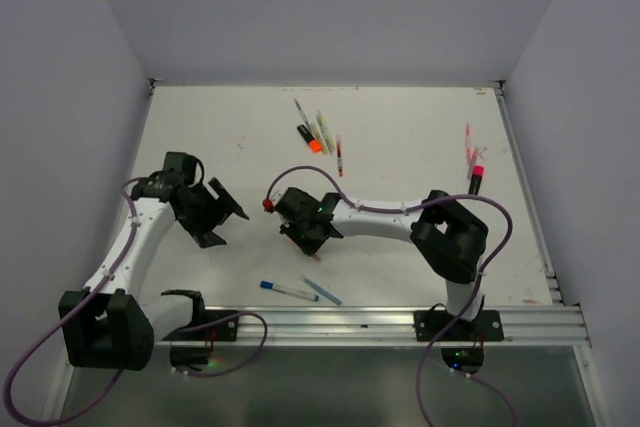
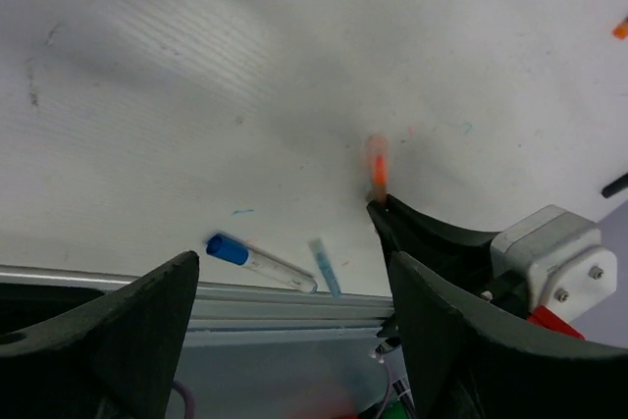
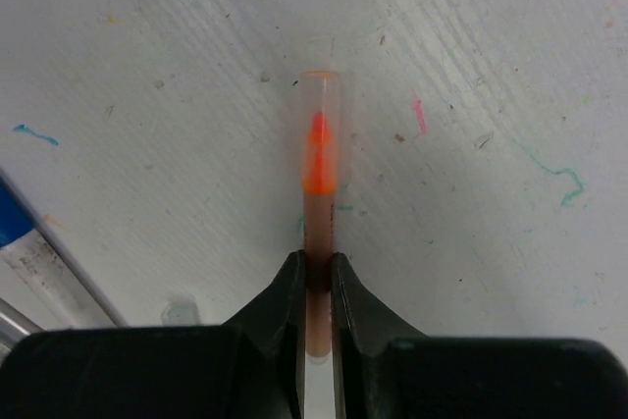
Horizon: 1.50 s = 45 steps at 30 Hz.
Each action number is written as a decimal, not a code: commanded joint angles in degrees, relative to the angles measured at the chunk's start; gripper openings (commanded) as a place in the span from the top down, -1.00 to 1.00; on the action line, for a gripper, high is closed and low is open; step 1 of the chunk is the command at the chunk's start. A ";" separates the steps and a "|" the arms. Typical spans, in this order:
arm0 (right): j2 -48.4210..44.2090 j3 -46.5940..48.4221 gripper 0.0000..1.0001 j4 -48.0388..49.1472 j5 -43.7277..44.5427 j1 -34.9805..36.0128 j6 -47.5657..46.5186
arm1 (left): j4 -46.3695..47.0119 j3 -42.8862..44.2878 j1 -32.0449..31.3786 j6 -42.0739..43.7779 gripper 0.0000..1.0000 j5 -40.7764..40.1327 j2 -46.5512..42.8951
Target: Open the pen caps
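My right gripper (image 3: pixel 316 267) is shut on a slim pen (image 3: pixel 320 213). The pen's clear cap (image 3: pixel 320 115) covers an orange tip and points away from the jaws, just above the table. In the top view the right gripper (image 1: pixel 287 212) is at mid table, and the pen's red-orange end (image 1: pixel 268 204) sticks out to the left. My left gripper (image 1: pixel 222 219) is open and empty, a little left of that end. In the left wrist view the left gripper (image 2: pixel 294 340) faces the held pen (image 2: pixel 377 166).
A pen with a blue cap (image 1: pixel 268 286) and a loose light-blue piece (image 1: pixel 322 291) lie near the front rail (image 1: pixel 380 322). Several pens and an orange-capped highlighter (image 1: pixel 315 145) lie at the back. A pink-capped highlighter (image 1: pixel 477 171) lies at the right.
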 commanded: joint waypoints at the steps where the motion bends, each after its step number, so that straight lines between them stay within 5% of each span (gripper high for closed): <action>1: -6.04 4.36 1.00 -4.01 -1.01 -0.01 0.55 | 8.94 -0.60 0.50 0.69 -0.61 10.45 -1.57; 10: -15.90 2.10 1.00 -3.16 -14.55 -1.16 7.05 | 26.27 -4.20 -0.11 -4.67 -0.23 19.95 -3.86; 16: -16.35 2.44 1.00 -1.39 -28.17 -5.63 11.35 | 32.26 -3.69 -5.72 -5.82 0.09 18.73 -2.73; 34: -13.63 5.78 1.00 0.72 -34.87 -10.47 17.77 | 30.77 -1.48 -13.73 -6.79 0.00 11.87 -3.07; 45: -12.22 7.10 1.00 2.39 -34.78 -11.70 21.29 | 30.33 -1.92 -15.76 -6.96 0.27 11.69 -2.81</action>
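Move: The cap of the orange pen lies about 13 cm to the left hand's right, 2 cm ahead and 10 cm below. The right hand already grips that pen's body; the waiting left gripper is roughly 17 cm to its left and 9 cm higher, level fore and aft. From the right hand, the blue-capped marker lies 9 cm back and 4 cm left, the light-blue pen 9 cm back and 3 cm right. Right hand lifts the held pen about 14 cm, tilting; left comes right and up, half-closing around its cap. ##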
